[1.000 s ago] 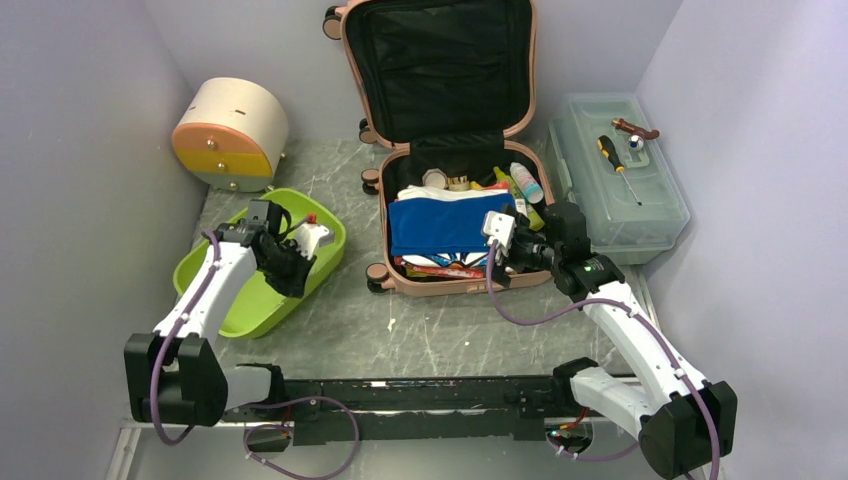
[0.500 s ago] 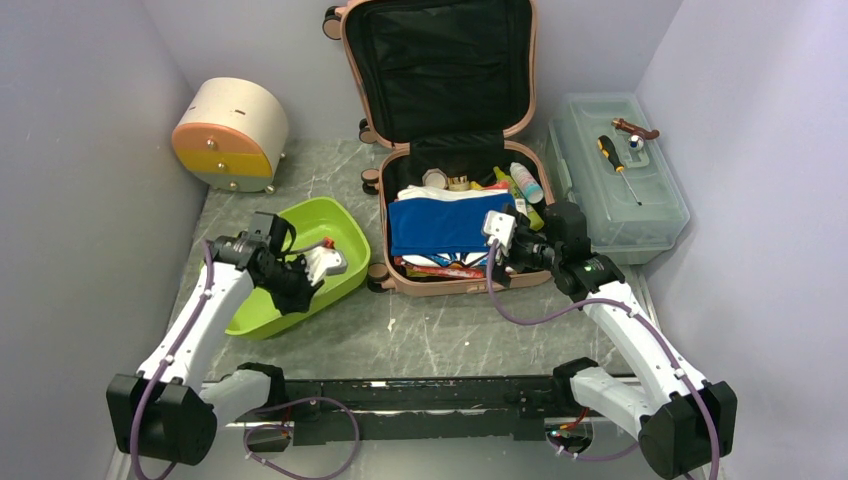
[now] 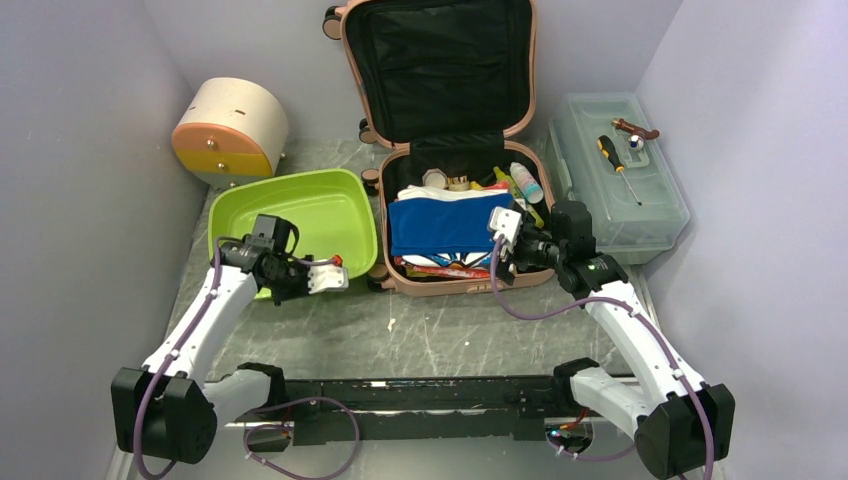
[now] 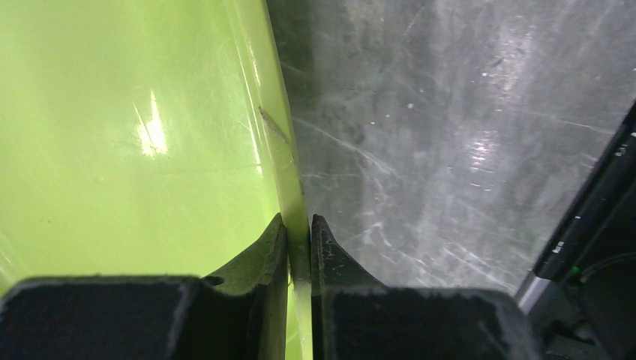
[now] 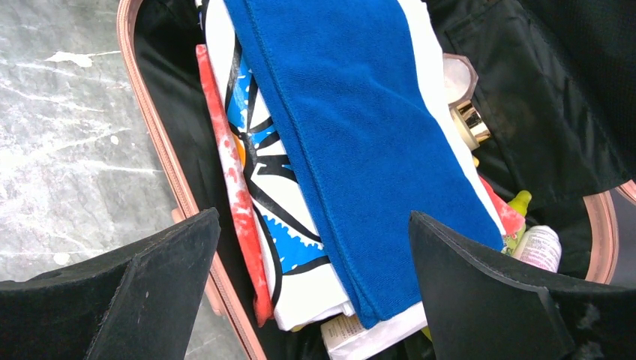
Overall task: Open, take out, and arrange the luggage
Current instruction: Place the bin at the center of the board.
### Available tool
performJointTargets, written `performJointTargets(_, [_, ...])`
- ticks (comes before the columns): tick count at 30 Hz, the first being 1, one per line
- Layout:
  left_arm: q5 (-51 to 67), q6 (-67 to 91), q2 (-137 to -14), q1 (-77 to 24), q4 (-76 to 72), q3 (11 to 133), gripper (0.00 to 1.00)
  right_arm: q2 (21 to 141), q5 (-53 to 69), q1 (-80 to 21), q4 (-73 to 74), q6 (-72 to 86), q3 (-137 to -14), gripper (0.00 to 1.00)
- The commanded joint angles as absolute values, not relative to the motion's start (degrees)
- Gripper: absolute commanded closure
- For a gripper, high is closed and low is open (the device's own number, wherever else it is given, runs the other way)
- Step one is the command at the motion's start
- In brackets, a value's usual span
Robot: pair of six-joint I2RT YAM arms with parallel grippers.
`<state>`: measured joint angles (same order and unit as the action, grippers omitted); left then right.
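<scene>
The salmon-pink luggage (image 3: 445, 288) lies open at the back centre, its black-lined lid standing against the wall. Inside, a folded blue towel (image 3: 443, 224) lies over printed white cloth (image 5: 300, 247), a red packet (image 5: 236, 202) and small bottles (image 3: 525, 182). My right gripper (image 3: 508, 256) hovers open above the case's front right corner; in the right wrist view its fingers straddle the towel (image 5: 352, 127) and the pink rim (image 5: 161, 150). My left gripper (image 3: 283, 285) is shut on the near rim of a lime-green tub (image 3: 300, 205); the rim (image 4: 289, 172) sits pinched between the pads.
A cream half-round box (image 3: 232, 135) with orange-yellow drawers stands at the back left. On the right, a translucent toolbox (image 3: 620, 190) carries a screwdriver (image 3: 618, 165). Walls close in on both sides. A black rail (image 3: 400, 395) runs along the near edge.
My left arm has turned the green tub; it now lies flat beside the luggage's left side. The right arm has barely moved.
</scene>
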<state>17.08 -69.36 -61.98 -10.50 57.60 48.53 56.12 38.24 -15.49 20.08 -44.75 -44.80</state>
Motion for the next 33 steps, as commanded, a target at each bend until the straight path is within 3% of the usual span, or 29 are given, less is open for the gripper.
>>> performJointTargets(1, [22.51,-77.11,-63.29,-11.87,51.87,50.51,1.0,55.02,40.58,-15.16,19.18,-44.38,-44.96,0.0])
performJointTargets(19, [13.87,-86.06,-67.5,-13.08,40.65,46.83,1.0,56.01,40.34,-15.03,19.25,-44.56,-44.83,0.0])
performJointTargets(22, [12.55,-85.23,-67.42,-13.1,39.96,46.9,0.94,55.96,40.44,-15.06,19.25,-44.65,-44.82,0.0])
performJointTargets(24, [11.64,-84.16,-67.05,-13.1,39.91,47.38,0.77,55.99,40.41,-15.11,19.29,-44.65,-44.82,0.0])
performJointTargets(26, [10.8,-83.01,-66.46,-13.1,40.54,47.96,0.41,56.07,40.43,-15.08,19.48,-44.73,-44.91,0.0])
performJointTargets(27, [10.37,-82.52,-66.12,-13.1,40.83,48.17,0.28,56.07,40.51,-15.07,19.57,-44.74,-45.03,0.0])
performJointTargets(29, [9.89,-81.77,-65.21,-13.1,41.9,48.46,0.16,55.99,40.6,-15.04,19.6,-44.74,-45.04,0.0])
performJointTargets(32, [9.66,-80.32,-63.89,-13.1,43.19,48.85,0.11,56.07,40.78,-15.11,19.6,-44.74,-45.05,0.0])
performJointTargets(33, [9.74,-79.81,-63.45,-13.1,43.51,48.94,0.05,56.12,40.86,-15.06,19.67,-44.74,-45.06,0.0])
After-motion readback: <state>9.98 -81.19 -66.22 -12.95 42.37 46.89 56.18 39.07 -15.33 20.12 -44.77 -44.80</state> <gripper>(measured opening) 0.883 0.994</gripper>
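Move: The left hand already pinches the green bin's near rim; the bin's middle lies about 14 cm ahead, 2 cm to the right and some 4 cm lower. The open suitcase's bottom half lies beyond the bin's right end, its middle roughly 17 cm ahead and 42 cm to the right. The drawer box stands about 36 cm ahead and 13 cm to the left. From the idle right hand, the bin's middle is about 48 cm left, 6 cm ahead and 14 cm lower. Forward, almost level, the left hand pushes the pinched near rim of the bin some 6 cm away from the base, quickly at first and then easing to a stop, while the wrist tips its fingers forward and turns a little clockwise, some 10 to 15 degrees. Once the hand has almost stopped, the fingers spread wide on either side of the rim and let go. ##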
